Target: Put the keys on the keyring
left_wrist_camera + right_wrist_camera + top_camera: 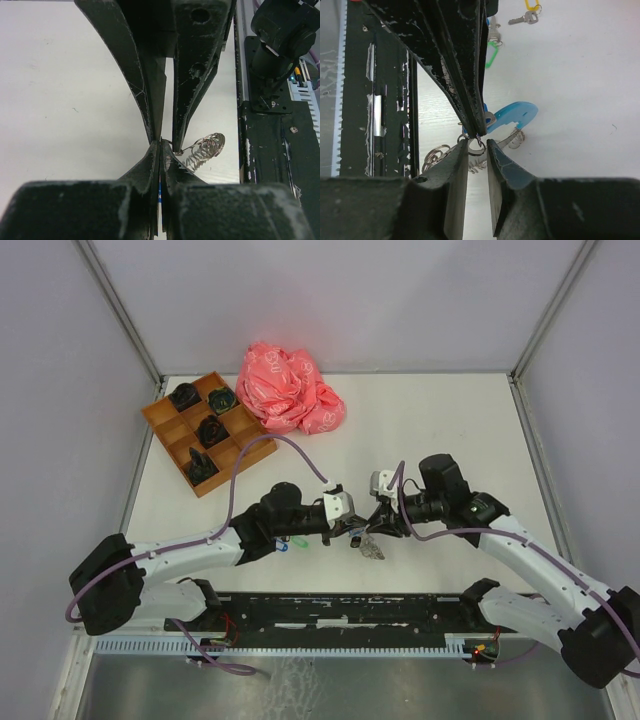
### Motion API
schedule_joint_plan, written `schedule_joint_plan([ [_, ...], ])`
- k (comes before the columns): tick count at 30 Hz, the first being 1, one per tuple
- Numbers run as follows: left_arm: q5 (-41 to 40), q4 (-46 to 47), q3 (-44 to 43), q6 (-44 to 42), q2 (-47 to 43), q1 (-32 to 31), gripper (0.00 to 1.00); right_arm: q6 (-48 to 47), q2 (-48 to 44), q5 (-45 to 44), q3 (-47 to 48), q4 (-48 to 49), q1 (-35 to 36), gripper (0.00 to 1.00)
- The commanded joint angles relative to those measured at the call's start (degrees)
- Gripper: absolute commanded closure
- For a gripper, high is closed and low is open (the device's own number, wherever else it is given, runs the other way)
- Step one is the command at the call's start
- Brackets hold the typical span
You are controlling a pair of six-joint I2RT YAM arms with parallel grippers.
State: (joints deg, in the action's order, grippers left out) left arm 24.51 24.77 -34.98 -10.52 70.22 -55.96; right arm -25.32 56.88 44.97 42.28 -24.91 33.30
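The keyring (371,548) hangs as a silvery coil (207,145) above the white table, with its light blue curved piece (515,112) beside it. My left gripper (161,144) is shut on a small wire loop (479,145) that joins the coil, and a sliver of blue shows in the gap between its jaws. My right gripper (477,148) meets it tip to tip, open, one finger on each side of that loop. Loose keys lie apart on the table: a yellow-tagged one (524,19), a green-tagged one (492,54) and a blue-tagged one (283,547).
A wooden compartment tray (165,420) with dark objects stands at the back left, next to a crumpled pink bag (290,388). A black rail (340,610) runs along the near edge between the arm bases. Further small rings (436,152) hang by the coil.
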Motion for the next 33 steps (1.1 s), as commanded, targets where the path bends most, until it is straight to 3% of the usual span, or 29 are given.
schedule_joint_plan([
  [1,-0.39,2.91,-0.97,-2.11,-2.01,-0.08,0.97,2.23,1.53,2.28,3.27,-0.78,-0.11,0.73],
  [7,-0.82,2.91,-0.64,-2.35,-2.52,-0.05,0.97,2.37,2.12,3.41,3.68,-1.83,-0.24,0.84],
  [12,-1.62,2.46,-0.23,-2.47,-3.34,-0.08,0.97,2.34,1.77,2.76,3.77,-2.15,-0.48,0.99],
  [33,-6.31,-1.84,2.80,-0.72,-8.06,-0.07,0.97,2.12,-0.44,-3.83,3.77,-2.05,-0.73,0.99],
])
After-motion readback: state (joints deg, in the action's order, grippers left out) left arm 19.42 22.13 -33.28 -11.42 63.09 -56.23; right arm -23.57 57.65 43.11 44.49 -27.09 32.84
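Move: The small metal ring with the hanging bundle is in the left hand's shut fingertips, 1 cm to that hand's right. It sits about 1 cm left of the right hand point, level with it, between that hand's parted tips. From the right hand, the coiled cord hangs some 4 cm back and 4 cm below, neither left nor right, and the green tag lies on the table about 15 cm left, 15 cm below, level front to back. Closing around the ring from nearly a third open, the right fingers pinch it and, once shut, keep their hold, the hand staying within about a centimetre. The left hand, fingers shut throughout, rises slightly, then pulls up and left away from the right hand, some 3 cm in all, turning slightly counter-clockwise, until its tips come free of the ring. ##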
